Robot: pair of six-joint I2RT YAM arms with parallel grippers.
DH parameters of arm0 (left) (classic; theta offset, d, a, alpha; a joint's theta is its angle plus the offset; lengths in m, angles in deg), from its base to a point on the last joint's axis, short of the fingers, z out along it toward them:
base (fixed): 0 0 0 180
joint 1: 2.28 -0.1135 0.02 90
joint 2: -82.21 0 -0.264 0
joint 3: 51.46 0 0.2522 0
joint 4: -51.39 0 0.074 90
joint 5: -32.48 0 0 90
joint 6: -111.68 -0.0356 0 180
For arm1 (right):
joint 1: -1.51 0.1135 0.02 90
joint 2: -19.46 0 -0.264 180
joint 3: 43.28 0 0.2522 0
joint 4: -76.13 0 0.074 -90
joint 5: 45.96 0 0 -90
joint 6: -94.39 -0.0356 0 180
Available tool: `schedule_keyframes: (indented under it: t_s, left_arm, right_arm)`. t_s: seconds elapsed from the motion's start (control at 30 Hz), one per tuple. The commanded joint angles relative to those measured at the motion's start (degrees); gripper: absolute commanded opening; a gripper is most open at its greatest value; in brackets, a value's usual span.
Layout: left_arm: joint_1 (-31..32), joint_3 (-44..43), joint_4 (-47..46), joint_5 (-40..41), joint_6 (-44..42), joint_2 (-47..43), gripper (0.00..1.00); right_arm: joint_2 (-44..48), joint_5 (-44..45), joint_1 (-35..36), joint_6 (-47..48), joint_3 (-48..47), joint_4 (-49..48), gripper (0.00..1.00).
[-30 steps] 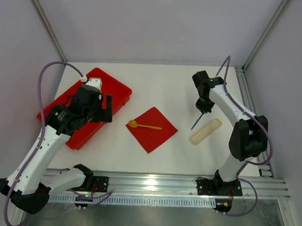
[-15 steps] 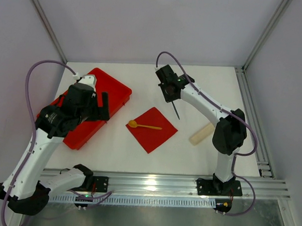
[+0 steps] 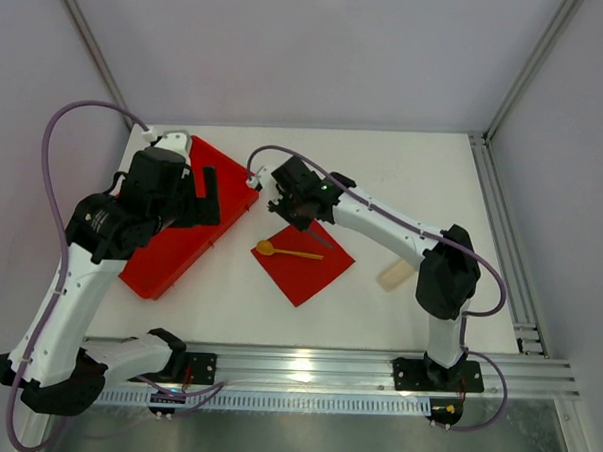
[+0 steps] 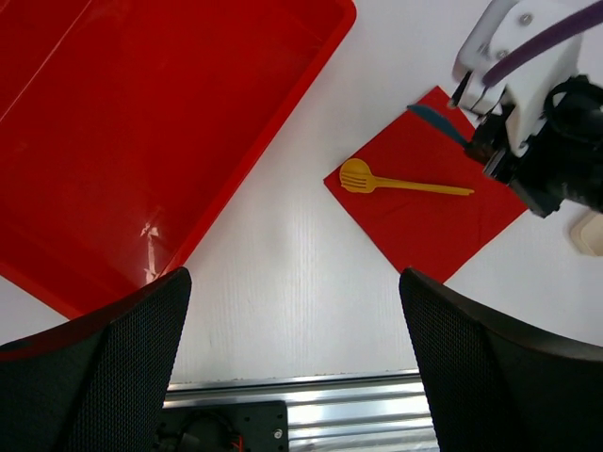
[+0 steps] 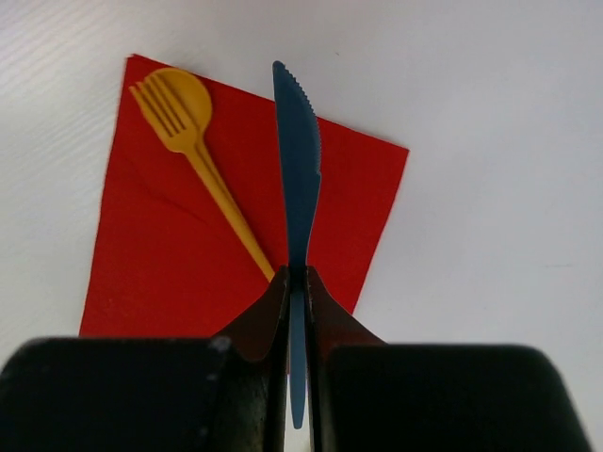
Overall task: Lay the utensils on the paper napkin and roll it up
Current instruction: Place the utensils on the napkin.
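The red paper napkin (image 3: 310, 271) (image 4: 429, 212) (image 5: 179, 254) lies flat at the table's middle. A yellow fork (image 3: 290, 253) (image 4: 400, 184) (image 5: 207, 165) rests across it. My right gripper (image 3: 304, 218) (image 5: 297, 280) hangs over the napkin's far corner, shut on the handle of a blue knife (image 5: 298, 151) (image 4: 435, 121). The serrated blade points forward beside the fork. My left gripper (image 3: 187, 203) (image 4: 295, 282) stands open and empty above the tray's right edge, left of the napkin.
A large red plastic tray (image 3: 165, 265) (image 4: 141, 122) lies at the left, nothing in the part I see. A cream oblong box (image 3: 400, 273) (image 4: 589, 231) sits right of the napkin, partly behind the right arm. An aluminium rail runs along the near edge.
My right arm has swung from the table's right side leftward, carrying the blue knife to over the napkin. The left arm has risen and shifted a little, still open.
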Motion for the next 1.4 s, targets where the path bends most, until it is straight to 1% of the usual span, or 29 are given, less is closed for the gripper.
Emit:
schedule_keyframes:
  t_s: [0.0,0.07,0.13,0.33,0.47,0.5,0.6,0.7,0.77,0.87,0.93,1.13,1.17,1.37]
  left_arm:
    - [-0.3,-3.8,2.0,-0.2,0.5,-0.6,0.93]
    - [-0.3,-4.2,2.0,-0.5,0.5,-0.9,0.93]
    - [-0.3,-4.3,2.1,-0.6,0.5,-1.1,0.92]
    - [-0.3,-5.0,3.1,-0.5,0.4,-0.8,0.91]
    - [-0.3,-5.0,3.7,-0.7,0.5,-1.1,0.91]
    - [-0.3,-5.0,4.0,-0.9,0.6,-1.1,0.91]
    - [-0.3,-5.6,5.5,-1.3,0.8,-1.3,0.90]
    - [-0.3,-5.0,5.7,-1.3,1.3,-2.1,0.90]
    - [-0.3,-4.7,5.9,-1.3,1.5,-2.5,0.90]
    - [-0.3,-4.4,6.4,-1.2,1.7,-3.2,0.90]
    - [-0.3,-4.1,6.0,-1.2,1.7,-3.7,0.90]
    - [-0.3,-4.0,6.2,-1.3,1.5,-3.6,0.90]
    - [-0.3,-3.9,6.3,-1.2,1.5,-3.6,0.90]
    - [-0.3,-4.1,6.5,-0.9,1.6,-3.4,0.90]
  right_arm:
    - [-0.5,-4.3,2.7,5.0,-3.8,-1.3,0.04]
    - [-1.6,-4.6,3.9,5.8,-4.9,-1.1,0.04]
    - [-2.9,-7.6,5.2,6.7,-5.9,-0.7,0.04]
    - [-4.5,-9.7,7.9,10.8,-6.3,-0.3,0.04]
    - [-5.6,-13.4,8.5,14.1,-6.3,0.9,0.04]
    - [-5.8,-16.0,8.5,15.0,-6.2,1.5,0.04]
    - [-5.8,-17.6,9.0,18.1,-5.7,3.3,0.04]
    - [-2.0,-16.0,9.7,20.2,2.6,-1.0,0.04]
    - [0.2,-16.4,9.8,20.5,4.8,-3.2,0.04]
    - [2.7,-18.1,9.9,25.7,12.3,-8.4,0.04]
    - [4.0,-14.5,10.5,26.6,16.0,-12.2,0.04]
    - [0.8,-12.0,10.5,28.3,15.4,-11.7,0.04]
    - [0.8,-10.6,10.5,28.4,15.6,-12.4,0.04]
    - [-1.2,-10.0,10.4,29.5,15.4,-15.4,0.04]
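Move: The right hand, still holding the knife, has the middle of the napkin roughly 6 cm back of it, level with it sideways and some 12 cm below. The fork and spoon lie together on the napkin, about 5 cm back and 3 cm left; the red box is some 33 cm left and 4 cm farther out, the cutlery tray about 27 cm right and 6 cm back. From the left hand the napkin lies about 4 cm ahead, 21 cm right and 30 cm down. Still pinching the knife, the right hand draws back about 10 cm while swinging left across the fork and spoon, then comes slightly right again as it sinks some 8 cm towards the napkin's near left side, turning counter-clockwise by about 40 degrees all the while to bring the blade closer to parallel with them. It finishes by easing forward and a little left with the fingers still shut, while the left hand, open and empty, drifts a few centimetres back. ##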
